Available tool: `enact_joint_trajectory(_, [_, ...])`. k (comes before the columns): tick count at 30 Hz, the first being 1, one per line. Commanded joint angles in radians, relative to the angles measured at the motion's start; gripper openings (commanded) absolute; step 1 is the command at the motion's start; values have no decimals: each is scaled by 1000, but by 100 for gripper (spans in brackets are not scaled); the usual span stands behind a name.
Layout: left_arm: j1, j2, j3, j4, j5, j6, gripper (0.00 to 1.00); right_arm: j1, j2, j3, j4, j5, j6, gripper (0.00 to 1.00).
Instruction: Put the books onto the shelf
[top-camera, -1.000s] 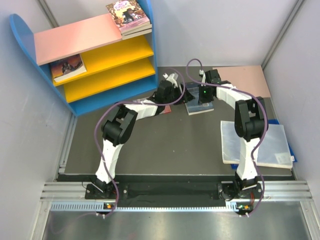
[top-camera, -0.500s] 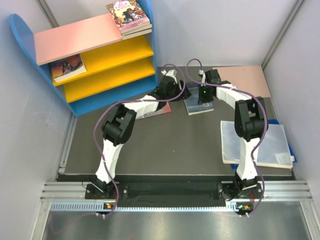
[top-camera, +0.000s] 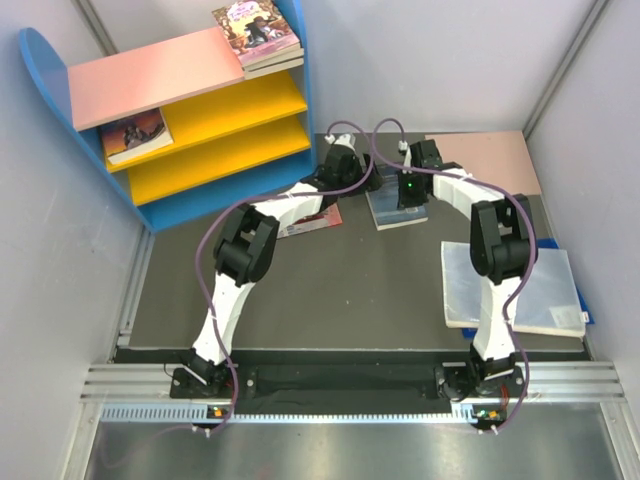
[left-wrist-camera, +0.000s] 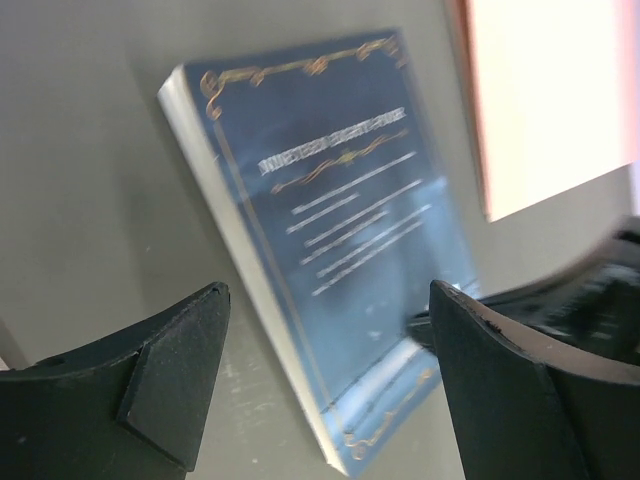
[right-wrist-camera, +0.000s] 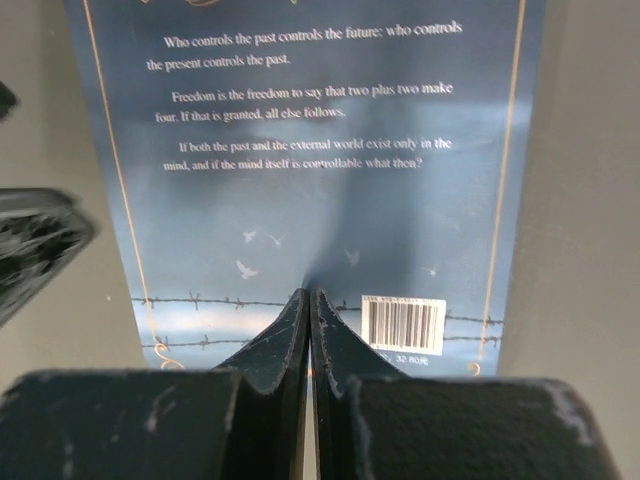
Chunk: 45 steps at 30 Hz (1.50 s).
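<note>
A navy blue book (top-camera: 388, 213) (left-wrist-camera: 330, 230) (right-wrist-camera: 300, 140) lies flat on the dark table, back cover up. My right gripper (top-camera: 407, 200) (right-wrist-camera: 308, 293) is shut, its tips resting on that cover beside the barcode. My left gripper (top-camera: 372, 185) (left-wrist-camera: 330, 290) hovers open over the book's left edge, holding nothing. A red-white book (top-camera: 308, 220) lies under the left arm. The shelf (top-camera: 180, 110) stands at the far left, with a pink-purple book (top-camera: 256, 30) stacked on its pink top and a dark orange-brown one (top-camera: 135, 135) on the upper yellow board.
A flat pink board (top-camera: 495, 160) (left-wrist-camera: 545, 100) lies just right of the navy book. A large pale pad (top-camera: 515, 290) lies at the right by the right arm. Grey walls close in on the table's sides and back.
My left arm has shifted slightly, staying by the navy book, and its jaws have widened. The right gripper has stayed put on the cover.
</note>
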Motion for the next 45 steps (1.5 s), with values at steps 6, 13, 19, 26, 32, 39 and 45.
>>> enact_joint_trajectory(6, [3, 32, 29, -1, 11, -19, 86, -73, -54, 38, -41, 103, -11, 0])
enact_joint_trajectory(13, [1, 44, 23, 25, 43, -36, 86, -105, 6, 82, -32, 185, 0, 0])
enact_joint_trajectory(19, [1, 43, 21, 34, 48, -33, 87, -110, 83, 150, -26, 163, 2, 0])
enact_joint_trajectory(26, [3, 49, 29, 65, 65, -51, 89, -109, 182, 277, -49, 138, 9, 0])
enact_joint_trajectory(32, [1, 37, -19, 214, 110, -88, 87, -95, 192, 276, -33, 40, 11, 0])
enact_joint_trajectory(39, [-9, 57, 6, 257, 169, -100, 89, -82, 175, 230, -10, -8, 6, 0])
enact_joint_trajectory(45, [-16, 60, -11, 347, 239, -113, 86, -82, 172, 224, -10, -17, 8, 0])
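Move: Just under the right hand's shut fingertips, which rest near its near end, lies the dark blue book, its middle about 5 cm ahead, 2 cm to the left and 2 cm below. A pink board lies some 18 cm to the right of that hand and 11 cm ahead. From the left hand the blue book's middle is about 6 cm to the right, 1 cm back and 8 cm down; the red-covered book is roughly 16 cm left and 5 cm back. Sliding right about 8 cm off the blue book's cover, the closed right fingers then go some 6 cm forward, dip beside its spine and ease back left 2 cm against that edge. Meanwhile the wide-open left hand sinks 3 cm at the book's left edge, waits, then rises nearly 4 cm and drifts right 2 cm, rolling its left side down 10 degrees, a finger levering the cover up. ##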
